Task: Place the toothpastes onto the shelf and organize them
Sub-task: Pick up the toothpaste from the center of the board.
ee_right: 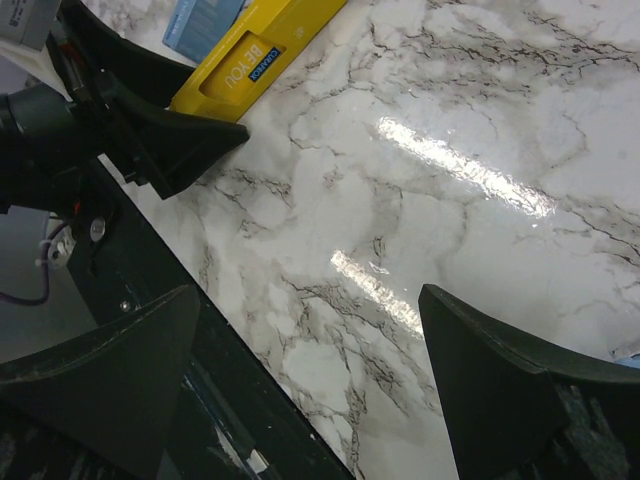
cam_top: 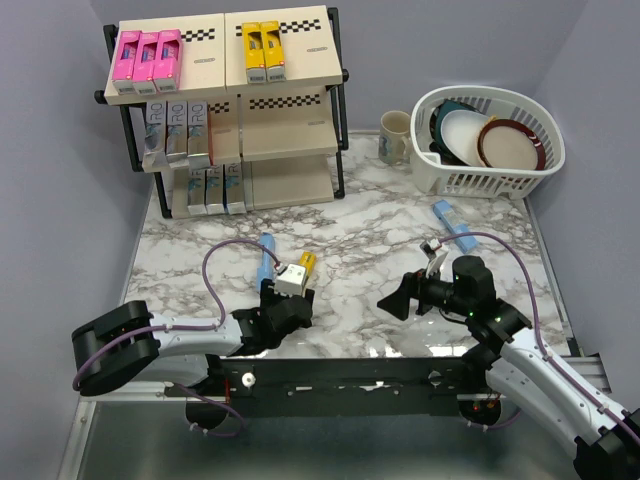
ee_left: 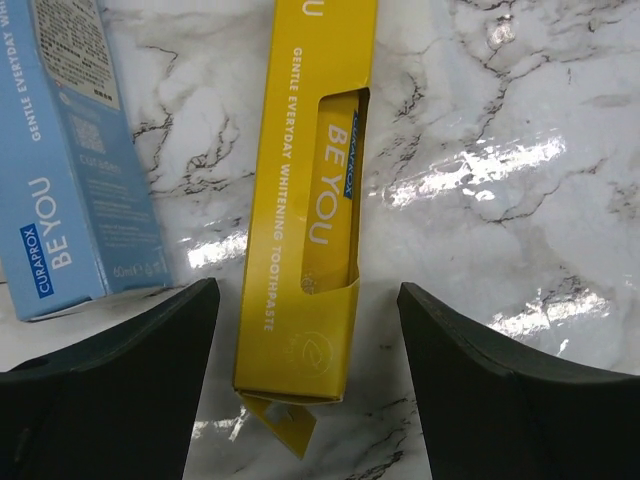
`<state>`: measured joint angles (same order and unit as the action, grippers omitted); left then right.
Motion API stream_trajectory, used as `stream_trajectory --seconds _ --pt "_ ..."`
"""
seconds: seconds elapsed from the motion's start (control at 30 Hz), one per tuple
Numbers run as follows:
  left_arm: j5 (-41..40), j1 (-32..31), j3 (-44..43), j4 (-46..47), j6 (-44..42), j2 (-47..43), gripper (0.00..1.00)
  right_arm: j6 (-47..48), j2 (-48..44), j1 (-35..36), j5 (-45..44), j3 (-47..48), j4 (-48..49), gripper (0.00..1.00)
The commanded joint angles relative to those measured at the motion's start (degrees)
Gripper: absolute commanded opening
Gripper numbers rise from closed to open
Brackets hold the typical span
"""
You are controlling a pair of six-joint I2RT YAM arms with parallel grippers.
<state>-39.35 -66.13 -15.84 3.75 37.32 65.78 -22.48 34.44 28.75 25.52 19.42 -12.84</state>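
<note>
The shelf (cam_top: pixel 290 140) stands at the back left with pink toothpastes (cam_top: pixel 147 55) and yellow ones (cam_top: pixel 263 50) on its top board, and silver and blue cartons on the lower boards. On the marble a yellow toothpaste carton (ee_left: pixel 305 250) lies beside a light blue one (ee_left: pixel 75 170). My left gripper (ee_left: pixel 305 290) straddles the yellow carton's near end, open, with a gap on each side. My right gripper (ee_right: pixel 310 300) stands open over bare marble, pointing towards the left one. Another light blue carton (cam_top: pixel 455 225) lies at the right.
At the back right, a white dish basket (cam_top: pixel 440 178) holds plates and bowls, with a mug (cam_top: pixel 395 135) beside it. The black base rail (cam_top: pixel 350 385) runs along the near edge. The yellow carton's end flap (ee_left: pixel 285 425) hangs open.
</note>
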Motion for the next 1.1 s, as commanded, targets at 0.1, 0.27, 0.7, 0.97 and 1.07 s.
stream_trajectory --seconds 0.1,0.27,0.7,0.97,1.07 --pt "0.15 -0.75 -2.62 2.93 1.62 5.68 0.73 -0.02 -0.42 -0.1 1.82 -1.23 2.29 1.0" --pt "2.26 -0.85 -3.67 2.23 -0.32 3.84 0.6 0.33 -0.16 -0.1 1.9 -1.23 2.73 1.0" --pt "21.23 -0.93 -13.68 -11.83 -7.79 -5.56 0.51 2.61 -0.51 -0.1 2.08 2.02 1.5 1.0" --pt "30.3 -0.67 -20.46 -20.08 -8.58 -11.55 0.49 4.9 0.28 -0.1 7.7 0.01 12.3 0.99" --pt "32.67 0.99 -22.3 -22.63 -9.19 -12.6 0.47 6.48 0.46 -0.1 10.78 -1.92 18.98 0.99"
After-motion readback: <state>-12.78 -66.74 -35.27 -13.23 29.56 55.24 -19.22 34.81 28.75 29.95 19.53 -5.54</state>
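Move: The yellow toothpaste lies between the left hand's open fingers, its middle about 3 cm ahead of that hand, 1 cm to the right and roughly 1 cm lower; its near end reaches back past the fingertips. The blue toothpaste lies about 8 cm ahead of the left hand and 6 cm to its left. From the right hand the yellow toothpaste is some 20 cm left, 4 cm ahead and 10 cm below. Rightward by about 2 cm at table height, the left hand closes its fingers across the yellow toothpaste's sides near its near end. It then climbs some 11 cm, going farther right towards the right gripper and 4–5 cm back, while turning about 25 degrees clockwise and rolling its right side up. The right hand, still open and empty, rises a couple of centimetres late on. ##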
